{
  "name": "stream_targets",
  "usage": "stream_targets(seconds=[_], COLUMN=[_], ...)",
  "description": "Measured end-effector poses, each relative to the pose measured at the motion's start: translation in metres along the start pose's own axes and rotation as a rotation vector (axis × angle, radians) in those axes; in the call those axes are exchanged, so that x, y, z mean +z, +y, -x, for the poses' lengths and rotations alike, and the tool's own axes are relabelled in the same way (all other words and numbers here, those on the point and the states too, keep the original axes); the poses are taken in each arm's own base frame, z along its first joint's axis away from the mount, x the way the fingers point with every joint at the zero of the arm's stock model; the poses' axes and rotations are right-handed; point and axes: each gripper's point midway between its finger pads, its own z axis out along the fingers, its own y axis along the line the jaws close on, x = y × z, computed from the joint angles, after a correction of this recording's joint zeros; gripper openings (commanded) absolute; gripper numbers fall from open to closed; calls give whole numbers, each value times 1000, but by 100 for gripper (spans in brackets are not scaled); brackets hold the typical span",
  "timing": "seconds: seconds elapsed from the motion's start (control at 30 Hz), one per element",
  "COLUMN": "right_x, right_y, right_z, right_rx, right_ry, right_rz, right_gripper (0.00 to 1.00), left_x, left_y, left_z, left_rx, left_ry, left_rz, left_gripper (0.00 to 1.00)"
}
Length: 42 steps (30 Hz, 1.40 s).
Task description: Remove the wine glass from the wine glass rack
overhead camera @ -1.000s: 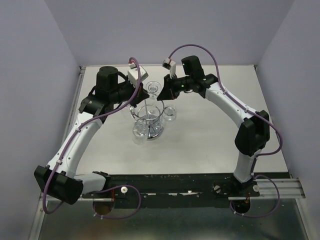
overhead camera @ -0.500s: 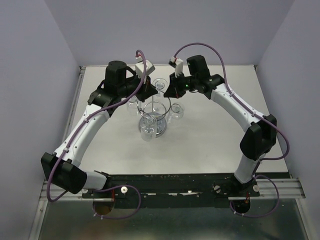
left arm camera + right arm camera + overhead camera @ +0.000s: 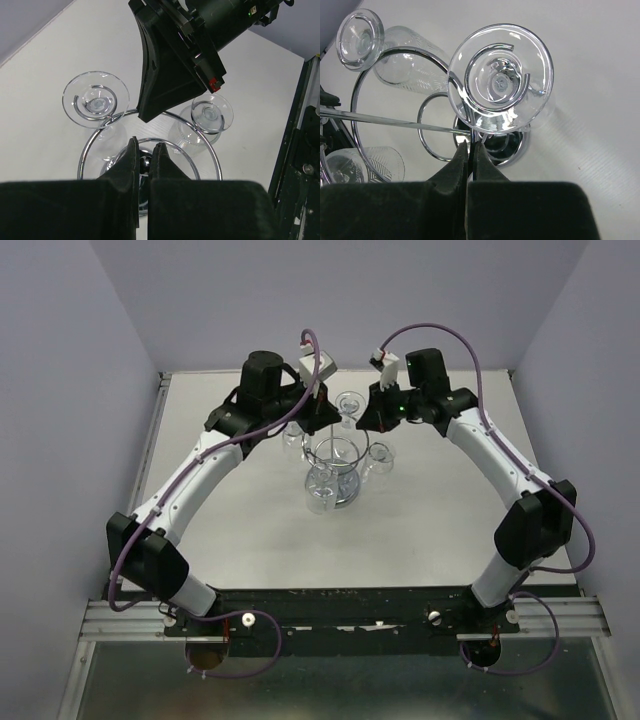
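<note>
The chrome wine glass rack stands mid-table with several clear wine glasses hanging upside down from its loop holders. In the right wrist view, one wine glass sits with its round foot in a spiral loop. Just below it my right gripper is shut on a thin chrome wire of the rack. My left gripper is shut on the top of the central post. From above, the left gripper and right gripper meet over the rack's far side.
Other hanging glasses show in the left wrist view and two in the right wrist view. The right gripper's black body hangs close over the rack. A black rail runs along the near table edge.
The rack with its glasses has shifted to the right, both arms moving with it. The right gripper closed onto the rack wire.
</note>
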Motion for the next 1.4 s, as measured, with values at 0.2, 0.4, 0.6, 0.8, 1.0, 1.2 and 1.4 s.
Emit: stream_targets(seconds=[0.2, 0.4, 0.6, 0.8, 1.0, 1.2, 1.4], right_x=[-17, -24, -26, -26, -31, -41, -68], right_y=[-28, -43, -49, -48, -39, -33, -28], right_z=[0, 2, 4, 4, 10, 21, 33], right_rx=[43, 49, 44, 40, 24, 12, -3], right_ry=[-14, -28, -34, -33, -51, -81, -124], right_rz=[-50, -79, -96, -83, -61, -61, -87], right_gripper=[1, 1, 6, 50, 63, 73, 78], left_x=[27, 45, 51, 51, 42, 28, -8], left_y=[0, 7, 10, 12, 32, 39, 25], left_z=[10, 17, 19, 19, 45, 66, 80], left_rx=[0, 4, 11, 22, 78, 123, 147], left_ry=[-18, -24, -24, -24, -73, -114, -143], left_rz=[-35, -46, -50, -39, 56, 119, 168], left_gripper=[0, 0, 0, 54, 88, 99, 99])
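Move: My left fingers already hold the knob on top of the rack's post; my right fingers hold the ring. The spot the rack is going to lies about 4 cm right and 3 cm ahead of my left hand, some 30 cm down, which is almost straight below my right hand. From my right hand, the far wine glass hangs about 5 cm ahead and 2 cm left, the right glass about 5 cm back and 4 cm right, both centred some 8 cm lower. I keep both grips and slide the rack level, about 4 to 5 cm to the right and 3 cm forward, slowing to a stop. Then I let go of the post knob and the ring: my left hand opens wide and climbs about 7 cm, going a little farther forward before drifting back and some 4 cm left, while my right opens about three quarters and lifts 5 cm off the ring. ##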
